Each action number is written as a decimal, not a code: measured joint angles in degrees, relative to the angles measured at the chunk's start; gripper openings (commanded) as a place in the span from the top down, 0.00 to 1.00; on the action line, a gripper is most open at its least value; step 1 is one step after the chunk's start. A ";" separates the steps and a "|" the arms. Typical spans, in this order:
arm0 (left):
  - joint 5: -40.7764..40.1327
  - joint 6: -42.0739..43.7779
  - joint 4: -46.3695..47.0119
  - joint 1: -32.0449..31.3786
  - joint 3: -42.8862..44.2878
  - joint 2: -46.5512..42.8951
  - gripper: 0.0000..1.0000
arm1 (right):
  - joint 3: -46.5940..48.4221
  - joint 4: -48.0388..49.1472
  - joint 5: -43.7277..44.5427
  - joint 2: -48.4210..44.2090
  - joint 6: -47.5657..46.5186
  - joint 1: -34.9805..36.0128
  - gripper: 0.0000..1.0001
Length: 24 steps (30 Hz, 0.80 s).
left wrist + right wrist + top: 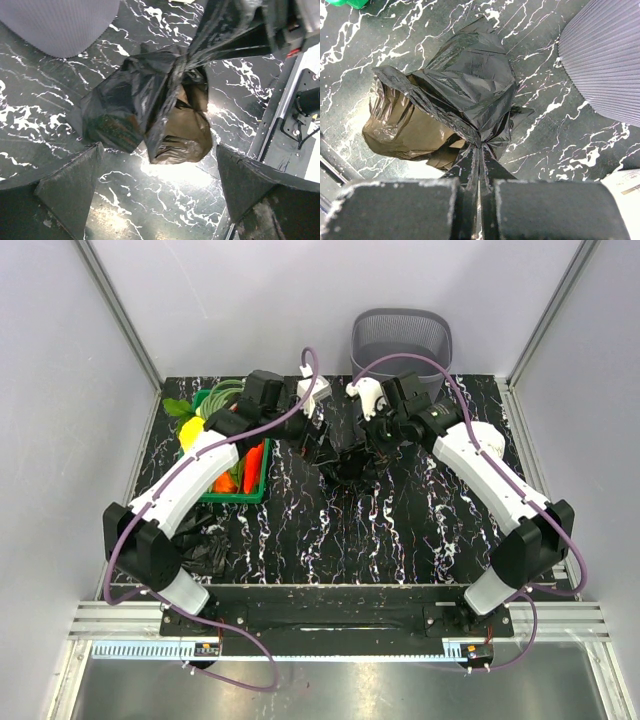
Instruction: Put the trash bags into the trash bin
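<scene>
A crumpled black trash bag (pixel 350 466) lies mid-table between the two grippers; it shows wrinkled and glossy in the left wrist view (pixel 145 107) and the right wrist view (pixel 465 82). My right gripper (pixel 480 149) is shut on a gathered fold of this bag (pixel 370 442). My left gripper (pixel 159 150) is open, its fingers (pixel 70 185) wide on either side of the bag's near end, not touching it (pixel 322 448). Another trash bag (pixel 205 545) lies at the front left by the left arm's base. The grey mesh trash bin (pixel 402 338) stands at the back, right of centre.
A green crate (pixel 258 485) with vegetables sits at the left under the left arm. The bin's wall (pixel 605 55) is close behind the held bag. Grey walls enclose the table on three sides.
</scene>
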 measured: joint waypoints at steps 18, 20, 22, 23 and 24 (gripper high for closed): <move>-7.89 7.02 5.16 -5.27 -3.91 2.45 0.16 | 1.46 -0.48 -0.28 1.29 0.46 0.00 1.00; -8.04 7.65 5.49 -5.27 -4.04 2.95 0.21 | 1.49 -0.66 -0.28 1.29 0.46 0.00 1.00; -8.07 8.22 5.57 -5.27 -4.04 3.43 0.26 | 1.49 -0.66 -0.28 1.29 0.48 0.00 1.00; -8.07 8.44 5.57 -5.27 -4.04 3.67 0.28 | 1.49 -0.66 -0.31 1.29 0.48 0.00 1.00; -8.07 8.61 5.60 -5.27 -4.04 3.89 0.32 | 1.49 -0.66 -0.31 1.29 0.48 0.00 1.00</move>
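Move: The black trash bag the left hand goes for hangs from the right fingers; its middle is about 7 cm to the left hand's right, 3 cm back and 9 cm below. The trash bin is some 17 cm right and 13 cm ahead of that hand, its middle 6 cm lower; the vegetable basket is roughly 22 cm left, level and 17 cm down. From the right hand, the bag's middle is about 5 cm left, 3 cm back and 7 cm below. The left hand, wide open, first slips some 2 to 3 cm right and a centimetre back towards the hanging trash bag, then sinks about 5 cm in all towards the bag's loose left side while easing 2 cm forward, its fingers tipping roughly 10 degrees further down and starting to close to about three quarters open. The right hand stays in place with its fingers shut, keeping its pinch on the gathered bag so it hangs still for the left. ##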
